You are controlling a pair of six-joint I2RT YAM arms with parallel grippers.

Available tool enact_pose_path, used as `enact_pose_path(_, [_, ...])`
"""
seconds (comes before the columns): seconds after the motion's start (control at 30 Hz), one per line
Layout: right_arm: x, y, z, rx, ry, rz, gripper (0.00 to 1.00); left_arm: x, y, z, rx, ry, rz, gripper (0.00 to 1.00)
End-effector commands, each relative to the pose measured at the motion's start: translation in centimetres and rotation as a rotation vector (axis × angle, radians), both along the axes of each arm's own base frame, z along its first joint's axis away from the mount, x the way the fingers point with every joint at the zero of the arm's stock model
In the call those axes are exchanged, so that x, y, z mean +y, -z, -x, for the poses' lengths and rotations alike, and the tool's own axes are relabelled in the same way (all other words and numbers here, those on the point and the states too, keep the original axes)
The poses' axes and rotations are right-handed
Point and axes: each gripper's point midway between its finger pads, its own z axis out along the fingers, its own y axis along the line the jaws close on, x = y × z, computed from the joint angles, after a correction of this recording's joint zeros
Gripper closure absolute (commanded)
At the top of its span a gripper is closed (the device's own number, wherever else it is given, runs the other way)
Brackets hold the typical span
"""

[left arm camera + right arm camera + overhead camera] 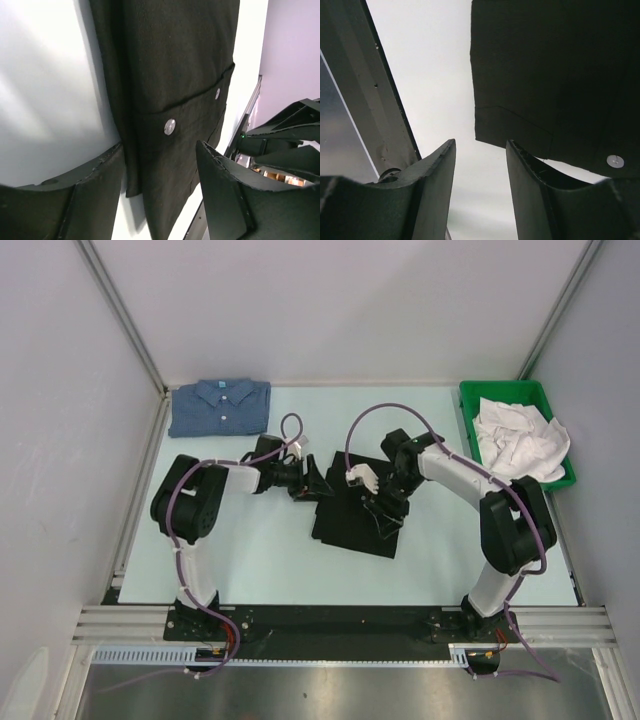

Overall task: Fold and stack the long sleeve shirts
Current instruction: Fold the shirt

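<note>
A black long sleeve shirt (350,515) lies folded flat at the table's middle. A blue long sleeve shirt (220,406) lies folded at the back left corner. My left gripper (312,482) is at the black shirt's left edge. In the left wrist view its jaws (160,167) stand apart, with the shirt's buttoned edge (170,150) hanging between them, not clamped. My right gripper (385,518) hovers over the black shirt's near right part. In the right wrist view it (480,150) is open, with bare table in the gap and a corner of the black shirt (555,75) just beyond the fingertips.
A green bin (468,400) with crumpled white cloth (520,440) stands at the back right. Grey walls and metal posts close the table in at the back and sides. A metal rail (350,622) runs along the near edge by the arm bases.
</note>
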Motion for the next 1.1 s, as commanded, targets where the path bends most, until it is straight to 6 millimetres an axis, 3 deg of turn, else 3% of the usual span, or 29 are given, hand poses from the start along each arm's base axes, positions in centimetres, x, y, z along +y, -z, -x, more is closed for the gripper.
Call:
enact_pose_path(0.0, [0.1, -1.2, -0.7, 0.059, 0.049, -0.028, 0.50, -0.7, 0.7, -0.8, -0.010, -0.045, -0.027, 0.36])
enact_pose_path(0.17, [-0.7, -0.8, -1.7, 0.058, 0.078, -0.019, 0.49, -0.3, 0.4, -1.5, -0.071, -0.060, -0.023, 0.37])
enact_pose_path(0.47, [-2.0, -1.2, -4.0, 0.063, 0.189, -0.025, 0.48, -1.6, 2.2, -2.9, -0.034, -0.085, 0.039, 0.46])
enact_pose_path(0.6, [-2.4, -1.1, -5.0, 0.051, 0.244, -0.026, 0.48, -2.0, 2.9, -2.7, 0.016, -0.093, 0.074, 0.63])
enact_pose_path(0.7, [-2.7, -1.1, -6.1, 0.044, 0.298, -0.040, 0.48, -1.7, 2.4, -2.7, -0.013, -0.093, 0.076, 0.84])
enact_pose_path(0.73, [-2.7, -1.1, -6.5, 0.043, 0.330, -0.049, 0.48, -1.2, 2.3, -2.9, -0.011, -0.106, 0.059, 0.96])
enact_pose_path(0.77, [-2.9, -1.1, -6.9, 0.054, 0.360, -0.057, 0.48, -1.0, 1.3, -3.1, -0.035, -0.107, 0.054, 1.00])
enact_pose_path(0.83, [-2.7, -1.3, -7.3, 0.077, 0.425, -0.082, 0.48, 0.7, 0.8, -3.2, -0.055, -0.110, -0.015, 1.00])
enact_pose_path(0.87, [-2.9, -1.3, -7.7, 0.082, 0.458, -0.090, 0.49, 1.1, -1.2, -3.9, -0.108, -0.109, -0.028, 1.00])
enact_pose_path(0.9, [-3.0, -1.0, -7.8, 0.098, 0.487, -0.096, 0.49, 1.9, -1.4, -4.1, -0.169, -0.073, -0.077, 1.00])
enact_pose_path(0.93, [-2.7, -1.2, -8.3, 0.111, 0.539, -0.121, 0.48, 3.4, -0.9, -3.2, -0.117, -0.067, -0.160, 1.00])
enact_pose_path(1.0, [-2.8, -1.2, -9.1, 0.128, 0.608, -0.142, 0.48, 4.7, -3.4, -4.1, -0.257, -0.005, -0.240, 1.00])
enact_pose_path(1.03, [-2.6, -0.9, -9.6, 0.131, 0.635, -0.167, 0.48, 5.8, -3.4, -3.0, -0.215, 0.019, -0.305, 1.00])
enact_pose_path(1.07, [-2.6, -1.0, -9.8, 0.167, 0.693, -0.178, 0.48, 6.6, -4.8, -4.2, -0.270, 0.015, -0.363, 1.00])
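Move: The dark shirt's left edge is just off the left fingers: the stretch they go for is about 3 cm ahead, 2 cm right and 2 cm lower. The shirt's near-left corner lies some 12 cm back and 2 cm left of this hand, the left button 3 cm back and 11 cm right. From the empty right hand, about 6 cm above the shirt, the right edge's middle is 4 cm ahead and 5 cm right, the near-right corner 7 cm back and 3 cm right. The left fingers shut on the shirt's left edge and pinch it, after easing forward, right and down onto it; keeping hold, the hand then drags the edge about 4 cm left while raising it some 2 cm. The right hand, still half open and empty, travels level above the shirt, roughly 8 cm forward and 4 cm right, out past its right edge, turning about 30 degrees clockwise. ##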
